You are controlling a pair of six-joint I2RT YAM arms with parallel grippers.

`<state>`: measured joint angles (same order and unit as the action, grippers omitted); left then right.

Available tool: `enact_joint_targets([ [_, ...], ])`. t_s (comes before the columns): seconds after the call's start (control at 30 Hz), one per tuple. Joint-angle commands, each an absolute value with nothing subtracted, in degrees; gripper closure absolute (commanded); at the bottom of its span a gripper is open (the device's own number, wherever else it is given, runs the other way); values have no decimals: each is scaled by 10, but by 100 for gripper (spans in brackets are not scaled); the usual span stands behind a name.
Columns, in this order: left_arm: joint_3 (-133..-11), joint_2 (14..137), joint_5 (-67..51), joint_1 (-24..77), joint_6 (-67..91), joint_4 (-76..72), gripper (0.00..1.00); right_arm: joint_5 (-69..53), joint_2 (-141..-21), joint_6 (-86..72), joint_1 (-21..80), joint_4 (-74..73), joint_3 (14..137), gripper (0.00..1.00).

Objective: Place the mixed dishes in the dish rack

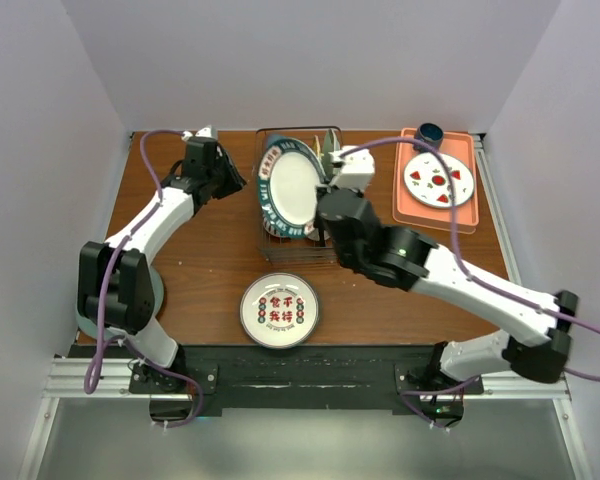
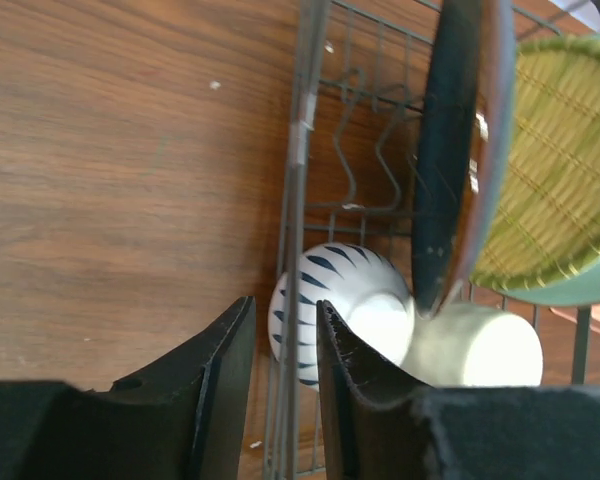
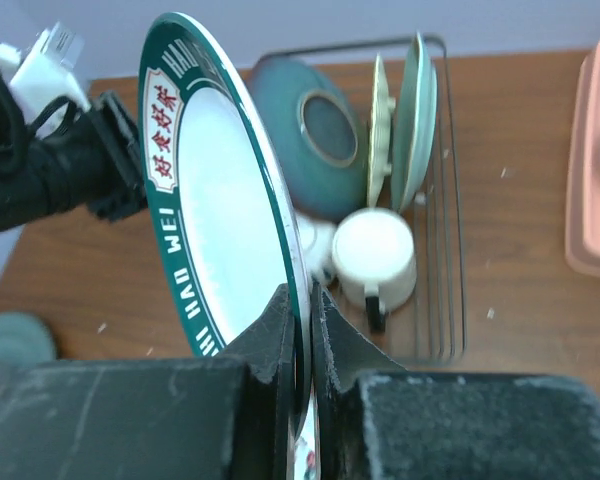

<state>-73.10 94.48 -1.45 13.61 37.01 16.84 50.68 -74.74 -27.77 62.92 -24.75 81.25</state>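
Observation:
The wire dish rack [image 1: 298, 131] stands at the back middle of the table. My right gripper [image 3: 308, 300] is shut on the edge of a white plate with a dark green lettered rim [image 3: 220, 200], held on edge over the rack's left side [image 1: 290, 185]. Inside the rack are a cream mug with a dark handle [image 3: 375, 255], a striped bowl [image 2: 340, 300], a teal dish [image 3: 320, 135] and upright pale green plates [image 3: 417, 110]. My left gripper [image 2: 285, 330] is slightly open at the rack's left rim [image 2: 305, 120], just short of the striped bowl and holding nothing.
A round plate with red characters [image 1: 279, 310] lies flat on the table in front of the rack. A pink tray [image 1: 408, 210] at the back right carries a plate with red marks [image 1: 439, 180] and a dark blue cup [image 1: 429, 131]. White walls close in both sides.

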Motion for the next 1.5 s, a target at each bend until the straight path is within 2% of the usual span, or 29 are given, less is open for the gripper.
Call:
enact_joint_targets([
  [0.0, -748, 925, -1, 131, 378, 170, 62, 596, -848, -135, 621, -99, 885, 100],
  [0.07, -737, 904, 16, 127, 381, 190, 59, 595, -882, -102, 614, -77, 919, 100],
  [0.17, -694, 840, 17, 115, 381, 192, 43, 594, -949, -73, 602, -47, 967, 100],
  [0.2, -677, 825, 18, 113, 378, 196, 33, 595, -964, -66, 600, -37, 979, 100],
  [0.27, -665, 783, 25, 109, 365, 217, 25, 596, -1006, -43, 592, -15, 1010, 100],
  [0.37, -653, 749, 28, 100, 357, 256, 19, 620, -1066, -4, 583, 16, 1055, 100],
  [0.83, -623, 690, 24, 90, 328, 283, 16, 720, -1270, 173, 570, 112, 1208, 100],
  [0.93, -615, 692, 18, 89, 327, 275, 16, 744, -1268, 203, 567, 140, 1197, 100],
  [1.17, -606, 699, 3, 88, 326, 265, 16, 791, -1262, 342, 551, 304, 1150, 100],
  [1.47, -593, 700, -15, 88, 327, 252, 16, 795, -1204, 303, 530, 272, 1089, 100],
])
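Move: The right hand, high above the table, still grips the green-rimmed plate. The free slot at the rack's left side lies about 22 cm ahead, 9 cm to its left and 29 cm below. Just right of that slot the blue plate leans, 23 cm ahead and 6 left; the bowl sits 14 ahead and 10 left, the mug 14 ahead and 1 left, both some 30 lower. From the left hand the slot is about 5 cm ahead, 12 to its right and 10 below. Keeping its pinch on the green-rimmed plate, the right hand carries it over the rack towards the left-side slot: about 17 cm forward and 12 left while sinking, then some 5 cm back to the right, ending 8 cm lower. The wrist rolls its left side down and turns clockwise as it goes. The left hand opens and withdraws back and left, away from the rack. ##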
